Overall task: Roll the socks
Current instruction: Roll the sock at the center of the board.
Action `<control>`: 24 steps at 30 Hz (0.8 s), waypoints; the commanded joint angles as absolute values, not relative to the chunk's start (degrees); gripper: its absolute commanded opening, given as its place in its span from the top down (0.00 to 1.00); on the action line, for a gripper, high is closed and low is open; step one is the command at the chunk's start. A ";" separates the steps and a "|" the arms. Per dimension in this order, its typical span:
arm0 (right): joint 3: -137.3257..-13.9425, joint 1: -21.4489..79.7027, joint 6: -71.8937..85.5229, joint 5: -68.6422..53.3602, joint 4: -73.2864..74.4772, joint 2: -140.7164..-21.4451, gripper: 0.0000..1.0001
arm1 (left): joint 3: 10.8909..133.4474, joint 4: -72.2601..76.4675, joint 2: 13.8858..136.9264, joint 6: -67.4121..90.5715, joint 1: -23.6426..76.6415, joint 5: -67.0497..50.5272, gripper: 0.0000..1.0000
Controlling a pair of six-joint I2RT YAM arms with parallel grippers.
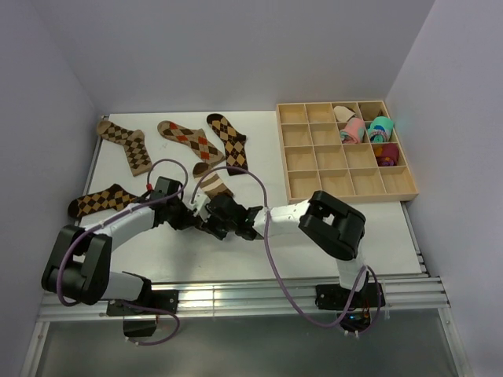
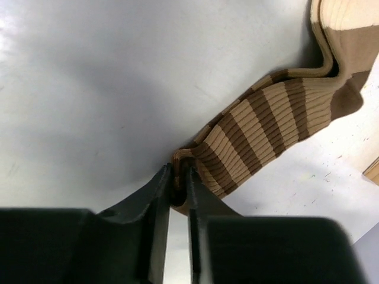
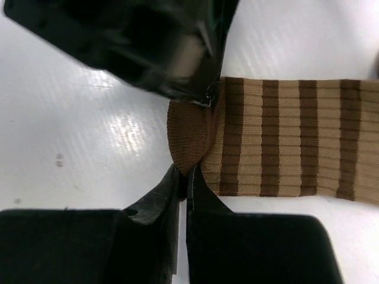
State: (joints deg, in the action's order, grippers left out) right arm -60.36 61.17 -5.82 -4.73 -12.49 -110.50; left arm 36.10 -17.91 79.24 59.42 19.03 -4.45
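A brown-and-cream striped sock (image 1: pixel 214 187) lies on the white table, with its near end between my two grippers. In the left wrist view my left gripper (image 2: pixel 179 177) is shut on a folded edge of this striped sock (image 2: pixel 266 130). My right gripper (image 3: pixel 188 173) is shut on the sock's brown cuff (image 3: pixel 189 133), and the striped part (image 3: pixel 296 136) stretches off to the right. From above, the left gripper (image 1: pixel 195 210) and the right gripper (image 1: pixel 217 217) meet tip to tip. Argyle socks lie flat behind them: one (image 1: pixel 126 143) at the far left, two (image 1: pixel 189 140) (image 1: pixel 229 141) in the middle.
Another argyle sock (image 1: pixel 100 202) lies beside the left arm. A wooden compartment tray (image 1: pixel 302 161) stands at the right, with pink (image 1: pixel 352 130) and teal (image 1: pixel 380 127) rolled bundles in its far compartments. Grey walls close in the table on three sides.
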 commanded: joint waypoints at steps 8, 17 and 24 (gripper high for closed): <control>-65.03 52.31 9.13 -27.32 -4.93 -113.99 1.00 | 29.19 -14.07 67.69 65.74 18.37 -1.49 0.41; -65.83 44.74 24.68 -45.77 -9.75 -120.14 1.00 | 20.66 -5.28 58.89 68.55 18.46 -2.99 0.30; -67.41 42.19 30.50 -49.57 -8.88 -124.36 1.00 | 18.90 -1.32 60.20 68.20 18.81 -4.31 0.34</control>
State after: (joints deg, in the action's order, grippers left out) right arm -66.35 42.70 27.55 -48.29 -11.40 -121.49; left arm 19.22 -6.00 59.86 68.14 18.57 -3.25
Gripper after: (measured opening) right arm 0.046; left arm 0.670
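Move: The rolled cuff of the center sock sits between both hands at about their height, its middle roughly 3 cm right and 1 cm back of the left hand, and 2 cm left and 1 cm ahead of the right. From the left hand, the sock's toe lies about 19 cm ahead and 2 cm right; the red-diamond sock is some 30 cm ahead and 2 cm left, the left dark sock about 30 cm left and 8 cm ahead. Twisting some 55 degrees, its upper side rolling forward, the right hand keeps its pinch on the cuff's right part and slides about 2 cm right, low over the board. The left hand opens wide, frees the cuff's left corner and withdraws back about 2 cm, rising 1.5 cm and edging left, tipping its fingers back under towards its base. ##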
